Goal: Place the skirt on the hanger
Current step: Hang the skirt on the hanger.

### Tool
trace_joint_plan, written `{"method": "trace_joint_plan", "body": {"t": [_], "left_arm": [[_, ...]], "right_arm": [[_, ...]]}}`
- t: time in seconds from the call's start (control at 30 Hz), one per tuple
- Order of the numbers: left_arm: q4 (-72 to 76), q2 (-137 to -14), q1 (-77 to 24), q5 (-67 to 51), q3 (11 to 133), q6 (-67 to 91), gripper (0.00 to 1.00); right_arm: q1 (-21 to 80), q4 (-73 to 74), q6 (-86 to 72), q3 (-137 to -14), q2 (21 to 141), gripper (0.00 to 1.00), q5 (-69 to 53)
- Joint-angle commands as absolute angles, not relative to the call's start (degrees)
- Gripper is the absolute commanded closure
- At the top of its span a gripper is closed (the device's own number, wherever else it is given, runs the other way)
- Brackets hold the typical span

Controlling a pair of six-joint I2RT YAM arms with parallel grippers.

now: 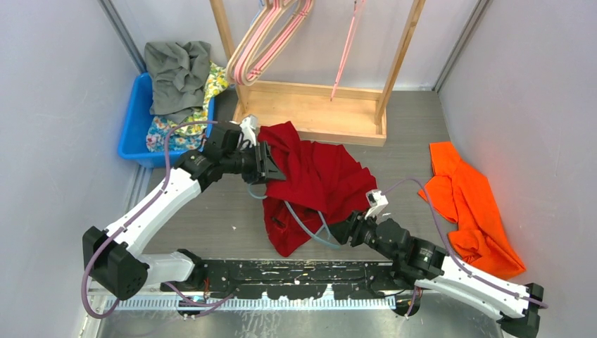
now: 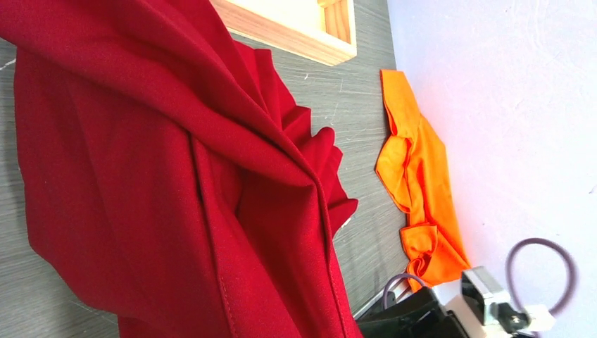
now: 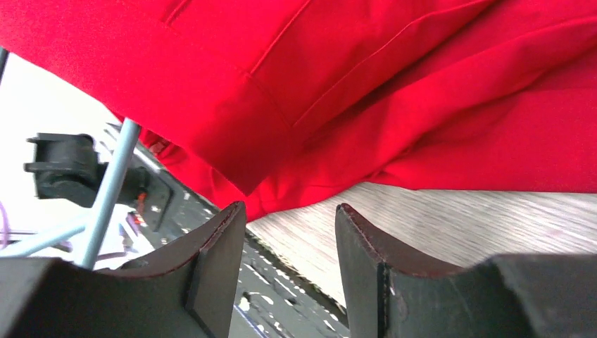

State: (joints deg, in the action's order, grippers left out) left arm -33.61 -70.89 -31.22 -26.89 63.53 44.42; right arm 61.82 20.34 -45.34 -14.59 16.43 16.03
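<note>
The red skirt (image 1: 324, 176) is bunched on the grey table, and its upper left corner is lifted. My left gripper (image 1: 269, 163) is shut on that corner. In the left wrist view the skirt (image 2: 176, 197) covers about the left half of the frame and hides the fingers. A light blue hanger (image 1: 299, 220) lies partly under the skirt's lower edge, and one of its bars (image 3: 109, 190) shows in the right wrist view. My right gripper (image 1: 339, 231) sits low at the skirt's near edge. It stands open (image 3: 290, 211), with nothing between its fingers, just short of the red hem (image 3: 394, 84).
A wooden rack (image 1: 317, 113) with pink hangers (image 1: 267, 42) stands at the back. A blue bin (image 1: 134, 127) of clothes sits back left. An orange garment (image 1: 472, 204) lies by the right wall. The black base rail (image 1: 281, 271) runs along the near edge.
</note>
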Motion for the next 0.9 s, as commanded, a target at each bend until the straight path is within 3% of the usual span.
{"method": "trace_joint_plan", "body": {"t": [0.0,0.17,0.6,0.87], "left_arm": [[-27.17,-68.95,-31.12,-29.92,67.12,46.58,1.0],[-23.87,-68.75,-31.17,-29.01,66.28,49.28,1.0],[-19.63,-70.05,-30.59,-28.29,64.64,51.45,1.0],[-17.79,-69.08,-29.41,-28.76,62.68,52.04,1.0]], "right_arm": [[62.05,4.21,-53.26,-5.89,7.75,0.45,13.8],[62.06,-3.61,-52.91,0.44,4.97,0.46,16.15],[62.32,-30.38,-51.48,-2.57,37.53,0.46,18.66],[62.58,-40.05,-50.37,-1.26,38.58,0.43,19.54]]}}
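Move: The skirt's raised lower fold hangs about 5 cm ahead of the right fingertips, 3 cm to their left and some 3 cm higher. The blue hanger's near end is roughly 2 cm back and 1 cm left of that hand, about level with it; the skirt's near corner lies some 16 cm left, neither ahead nor back, and 10 cm below. From the left hand the fold is about 6 cm back, 13 cm right and 8 cm lower. The skirt's raised fold is what the right hand closes on, its fingers still about half open: the hand slides about 5 cm left and half as far forward, in under the hanger's near end, dips some 3 cm midway and partly climbs back, rolling about 15 degrees so that its left side lifts. The left hand keeps its grip on hanger and cloth and carries them about 3 cm up, forward and slightly right. ##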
